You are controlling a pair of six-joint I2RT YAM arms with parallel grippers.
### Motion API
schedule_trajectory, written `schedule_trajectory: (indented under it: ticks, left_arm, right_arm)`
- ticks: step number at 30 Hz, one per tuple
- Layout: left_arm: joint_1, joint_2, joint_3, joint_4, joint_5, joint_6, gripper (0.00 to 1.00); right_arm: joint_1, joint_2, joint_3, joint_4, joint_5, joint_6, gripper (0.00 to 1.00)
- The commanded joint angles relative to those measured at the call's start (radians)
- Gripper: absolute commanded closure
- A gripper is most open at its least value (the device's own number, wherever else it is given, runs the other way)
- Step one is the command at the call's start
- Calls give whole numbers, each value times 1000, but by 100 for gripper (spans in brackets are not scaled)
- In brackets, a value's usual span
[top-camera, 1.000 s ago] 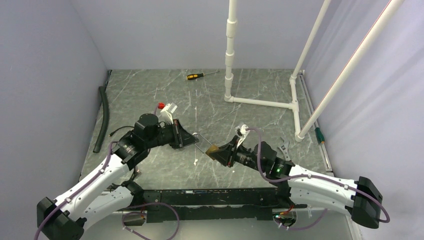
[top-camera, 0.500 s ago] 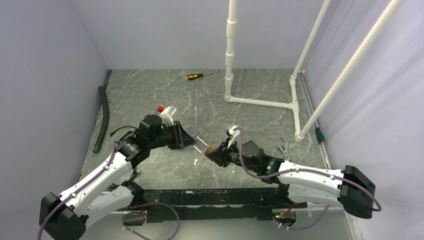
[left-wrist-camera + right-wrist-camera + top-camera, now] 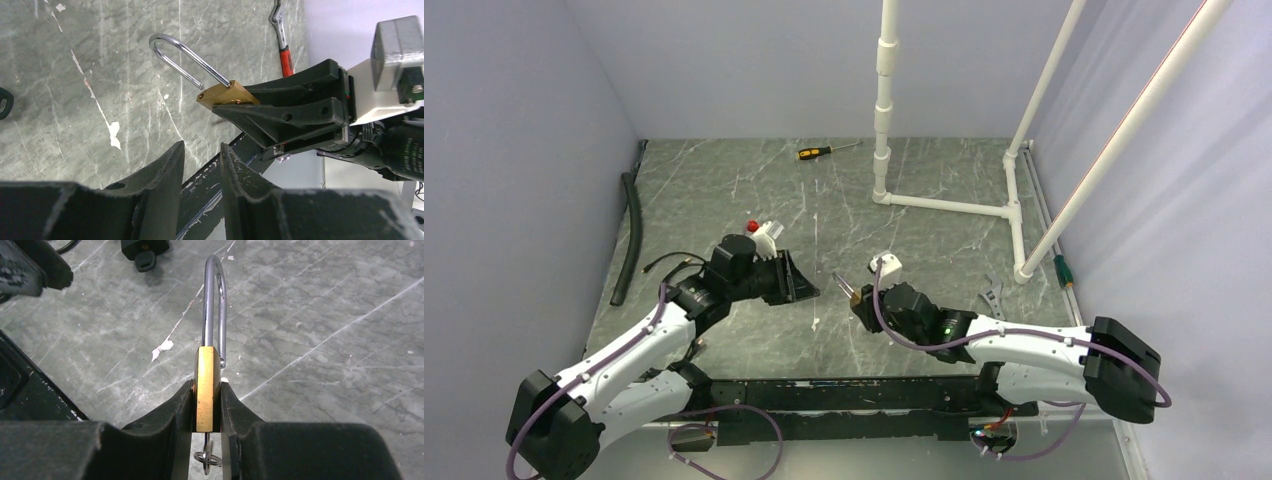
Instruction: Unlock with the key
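Note:
A brass padlock is clamped between the fingers of my right gripper, held above the table. Its steel shackle stands open, with one end lifted out of the body. The key, on a small ring, sticks out of the lock's underside between my right fingers. My left gripper is open with nothing between its fingers. It sits a short way from the padlock and faces it. From above, the left gripper and right gripper point at each other near the table's middle.
A white pipe frame stands at the back right. A yellow-handled screwdriver lies at the back and a black hose along the left edge. A wrench rests to the right. A small black object lies beyond the shackle.
My left gripper has opened, let go at the padlock and moved down slightly. My right arm has moved down and turned, carrying the padlock with it.

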Motion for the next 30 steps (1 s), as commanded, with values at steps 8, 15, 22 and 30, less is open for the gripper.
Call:
schedule_trajectory:
  ticks: [8,15,22,30]
  left_arm:
    - [-3,-25,-55,20,-120,73,67]
    - [-3,38,-180,207,-66,36,87]
    - [-3,141,-273,548,3,-61,100]
    - [-3,224,-216,613,-13,-38,100]
  right_arm:
    - [31,47,183,-32,4,-89,100]
    - [34,49,220,-29,21,-41,100]
    - [29,41,207,109,-110,153,100]
    - [27,110,133,287,-267,279,100]
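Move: From the left fingertips, empty and partly open, the sprung shackle of the brass padlock lies about 5 cm ahead, 6 cm right and some 9 cm lower. The padlock's body, held in the right fingers, is about 9 cm right, 1 cm ahead and 7 cm below; a black padlock lies on the table 8 cm ahead, 8 cm left and 15 cm down. From the right hand, the left fingers are some 10 cm left, level fore-and-aft, 7 cm up. The left hand closes its empty fingers shut while sinking about 9 cm, first easing a little left, then turns slightly back up, forward and to the right, bringing the closed tips in underneath the shackle. The right hand keeps its pinch on the brass body and carries the padlock about 6 cm left and 5 cm up, lastly also drawing back 2 cm as its left side rolls up some 15 degrees, so that the shackle comes across above the left fingers. ##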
